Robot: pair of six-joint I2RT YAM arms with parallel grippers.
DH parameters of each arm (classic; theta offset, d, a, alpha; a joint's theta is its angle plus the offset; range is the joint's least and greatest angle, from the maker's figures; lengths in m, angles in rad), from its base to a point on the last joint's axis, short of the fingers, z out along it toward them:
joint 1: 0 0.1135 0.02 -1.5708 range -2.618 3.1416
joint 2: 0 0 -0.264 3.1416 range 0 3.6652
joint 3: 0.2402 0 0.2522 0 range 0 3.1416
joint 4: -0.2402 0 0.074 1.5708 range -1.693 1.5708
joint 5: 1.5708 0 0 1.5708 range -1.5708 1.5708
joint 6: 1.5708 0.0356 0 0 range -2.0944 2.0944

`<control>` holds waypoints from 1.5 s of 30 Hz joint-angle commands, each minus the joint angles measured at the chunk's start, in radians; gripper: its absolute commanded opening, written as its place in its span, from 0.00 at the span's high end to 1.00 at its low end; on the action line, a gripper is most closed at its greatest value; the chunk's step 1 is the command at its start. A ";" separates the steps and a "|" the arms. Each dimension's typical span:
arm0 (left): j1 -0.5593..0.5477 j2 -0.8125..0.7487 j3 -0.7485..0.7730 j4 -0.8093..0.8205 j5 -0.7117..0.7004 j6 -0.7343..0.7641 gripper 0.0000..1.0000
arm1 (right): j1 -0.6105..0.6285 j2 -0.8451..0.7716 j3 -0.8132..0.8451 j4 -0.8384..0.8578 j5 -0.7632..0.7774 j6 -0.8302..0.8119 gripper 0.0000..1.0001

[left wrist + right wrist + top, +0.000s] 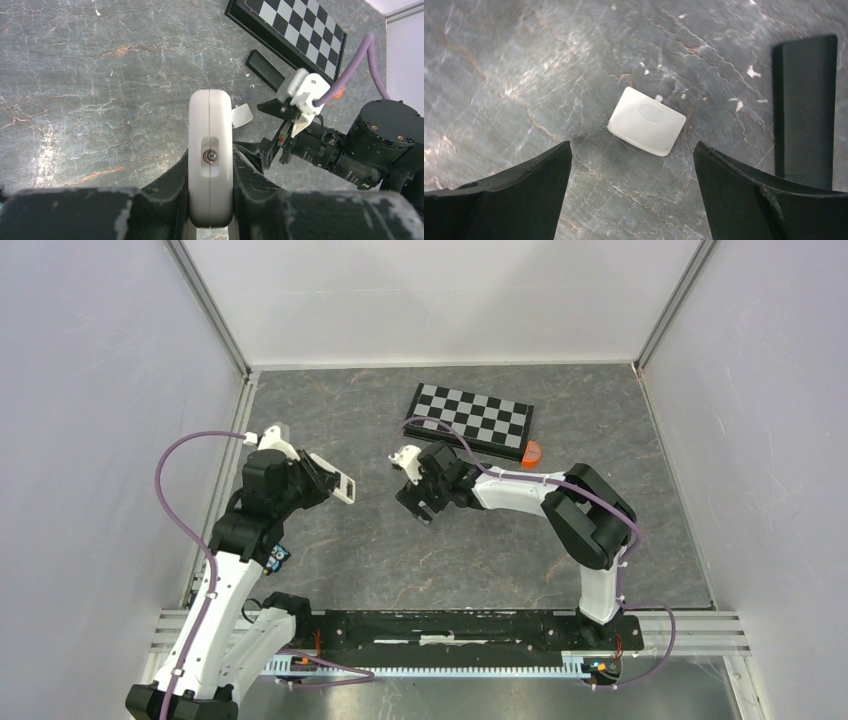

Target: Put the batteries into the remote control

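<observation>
My left gripper [210, 167] is shut on a white remote control [210, 125], held edge-on above the table, with a screw showing in a recess on its narrow side. From above, the remote control [341, 487] sticks out to the right of the left gripper [318, 478]. My right gripper [632, 146] is open above the table, with nothing between its fingers. A small white battery cover [647, 127] lies flat on the table just beyond its fingertips. The same cover [242, 114] shows beside the remote in the left wrist view. The batteries are out of view.
A black remote [805, 110] lies on the table to the right of the cover, close to a folded checkerboard [472, 418]. An orange piece [531, 452] sits at the board's near right corner. Walls close in the grey stone table [360, 560] on three sides.
</observation>
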State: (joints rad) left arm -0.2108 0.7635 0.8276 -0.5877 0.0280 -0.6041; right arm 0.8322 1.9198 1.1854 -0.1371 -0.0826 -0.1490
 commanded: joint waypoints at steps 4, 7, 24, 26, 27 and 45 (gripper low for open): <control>0.005 -0.007 -0.005 0.069 0.014 0.015 0.98 | 0.003 -0.021 0.045 0.011 0.179 0.363 0.08; 0.005 -0.005 -0.011 0.074 0.015 0.016 0.98 | 0.003 -0.004 0.062 -0.017 0.204 0.406 0.13; 0.005 0.007 -0.031 0.104 0.042 0.018 0.98 | 0.042 0.079 0.132 -0.066 0.329 0.465 0.25; 0.005 0.006 -0.031 0.104 0.044 0.017 0.98 | 0.044 0.077 0.126 -0.070 0.345 0.464 0.25; 0.005 0.004 -0.034 0.106 0.042 0.018 0.98 | 0.044 0.078 0.127 -0.073 0.349 0.465 0.25; 0.005 0.032 -0.050 0.135 0.117 0.009 0.98 | 0.045 0.037 0.085 -0.062 0.352 0.444 0.51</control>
State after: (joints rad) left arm -0.2108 0.7799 0.7933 -0.5190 0.0780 -0.6041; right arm 0.8734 1.9945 1.2858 -0.2043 0.2344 0.3073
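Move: The battery cover lies flat on the table about 2 cm ahead of the open right hand, neither left nor right of it, and roughly 1 cm lower. The black slab lies some 11 cm ahead of that hand and 6 cm to its right, the checkerboard about 24 cm ahead and 10 cm right. From the left hand, still holding the remote up, the cover lies around 18 cm right, 7 cm ahead and 20 cm below. Clockwise by some 30 degrees the right hand turns, lining its fingers up with the cover's two short ends as it edges forward about 2 cm over it. After rising slightly it sinks roughly 1 cm, and the wide-open fingers close to about half, pinching the cover end to end. The left hand keeps its hold on the remote, barely drifting. ##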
